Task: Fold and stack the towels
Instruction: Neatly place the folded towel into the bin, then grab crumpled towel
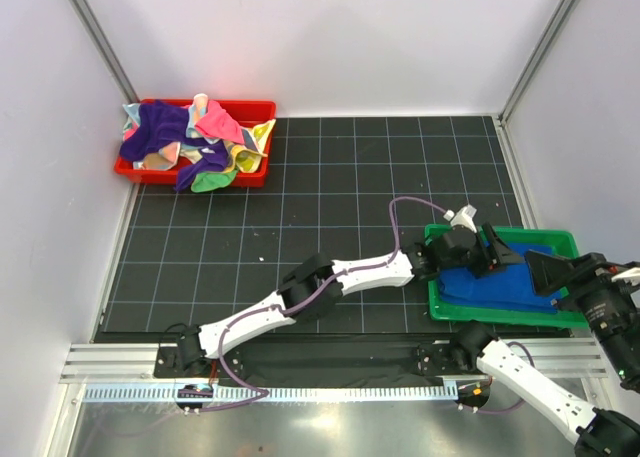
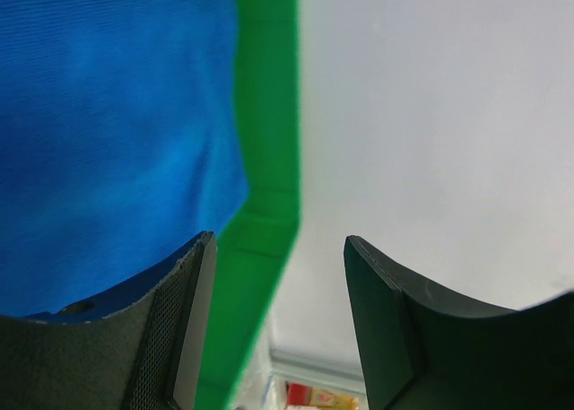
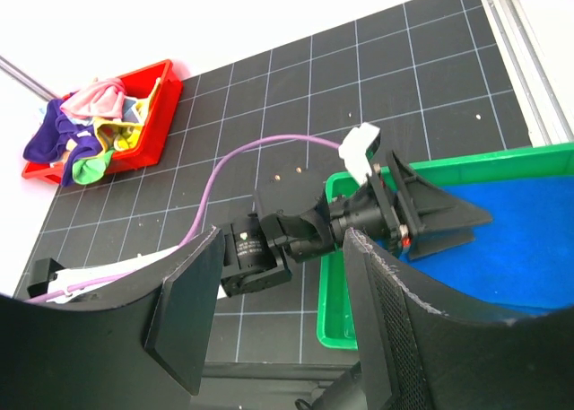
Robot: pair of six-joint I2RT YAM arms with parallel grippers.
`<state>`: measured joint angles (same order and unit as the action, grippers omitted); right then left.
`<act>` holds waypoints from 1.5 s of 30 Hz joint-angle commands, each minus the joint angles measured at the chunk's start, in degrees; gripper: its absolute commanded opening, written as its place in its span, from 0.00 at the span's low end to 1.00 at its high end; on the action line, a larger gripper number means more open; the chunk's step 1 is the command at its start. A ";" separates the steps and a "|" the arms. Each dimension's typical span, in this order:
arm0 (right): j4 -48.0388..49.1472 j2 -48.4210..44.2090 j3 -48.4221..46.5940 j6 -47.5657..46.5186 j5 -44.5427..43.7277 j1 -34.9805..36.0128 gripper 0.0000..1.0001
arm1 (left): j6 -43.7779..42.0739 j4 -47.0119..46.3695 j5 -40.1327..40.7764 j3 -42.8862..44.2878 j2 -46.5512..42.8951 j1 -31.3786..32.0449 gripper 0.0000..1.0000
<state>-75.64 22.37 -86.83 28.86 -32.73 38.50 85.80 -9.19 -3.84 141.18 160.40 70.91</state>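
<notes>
A folded royal blue towel (image 1: pixel 490 289) (image 2: pixel 108 141) (image 3: pixel 529 239) lies flat in the green tray (image 1: pixel 500 235) (image 2: pixel 269 114) (image 3: pixel 332 311) at the right. My left gripper (image 1: pixel 512 257) (image 2: pixel 280 248) (image 3: pixel 448 222) hovers just over that towel, jaws open with nothing between them. From the right, my right gripper (image 1: pixel 538 267) (image 3: pixel 282 239) points at the tray, open and empty, raised above it. More towels (image 1: pixel 190 142) (image 3: pixel 90 123), purple, pink, yellow and green, are heaped unfolded in the red tray (image 1: pixel 255 108) (image 3: pixel 152 123) at the far left.
The black gridded mat (image 1: pixel 320 197) lies between the two trays. White walls close in the back and both sides. The left arm (image 1: pixel 300 297) stretches diagonally across the mat's near part, its purple cable (image 1: pixel 400 212) looping above it.
</notes>
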 commanded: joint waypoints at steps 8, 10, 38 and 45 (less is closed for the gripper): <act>1.63 15.85 -9.31 -1.35 0.21 0.35 0.63 | -10.64 3.03 -6.53 -10.92 -18.35 -3.94 0.62; 1.20 17.17 -10.38 -1.62 0.47 0.35 0.63 | -12.40 4.78 -6.89 -13.30 -20.11 -4.20 0.62; 32.91 46.33 3.42 -0.91 21.71 -3.59 0.66 | -36.92 45.30 22.81 -57.88 -72.68 -36.27 0.61; 38.10 61.36 -5.01 -3.55 28.68 -8.09 0.63 | -41.58 48.65 30.55 -44.88 -64.71 -51.83 0.62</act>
<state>-43.46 80.12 -87.37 27.49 -8.88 31.35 48.45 36.10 20.95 91.37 91.66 22.61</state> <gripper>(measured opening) 0.638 0.617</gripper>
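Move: The heap of towels in the red bin, next to be fetched, lies about 35 cm ahead of the left hand and 76 cm to its left, slightly lower; its near yellow towel is some 30 cm ahead and 63 cm left. The folded blue towel sits roughly 8 cm right below that hand, in the green bin. From the right hand the heap is about 47 cm ahead, 66 cm left and 28 cm down; the green bin is 11 cm ahead, 13 cm right, far below. The empty left hand, already open, dips slightly over the folded blue towel, lifts about 10 cm clear of the green bin while drifting left, sags partway, then speeds up and climbs again in a sweep of nearly 60 cm left and some 24 cm forward towards the red bin's towels, its wrist rolling and swinging from pointing right to pointing forward and down. The open right hand goes forward and left by about 25 cm each over the bare tiles, rising a little and almost pausing before it sinks, its fingers tipping down some 25 degrees and turning slightly counter-clockwise. ##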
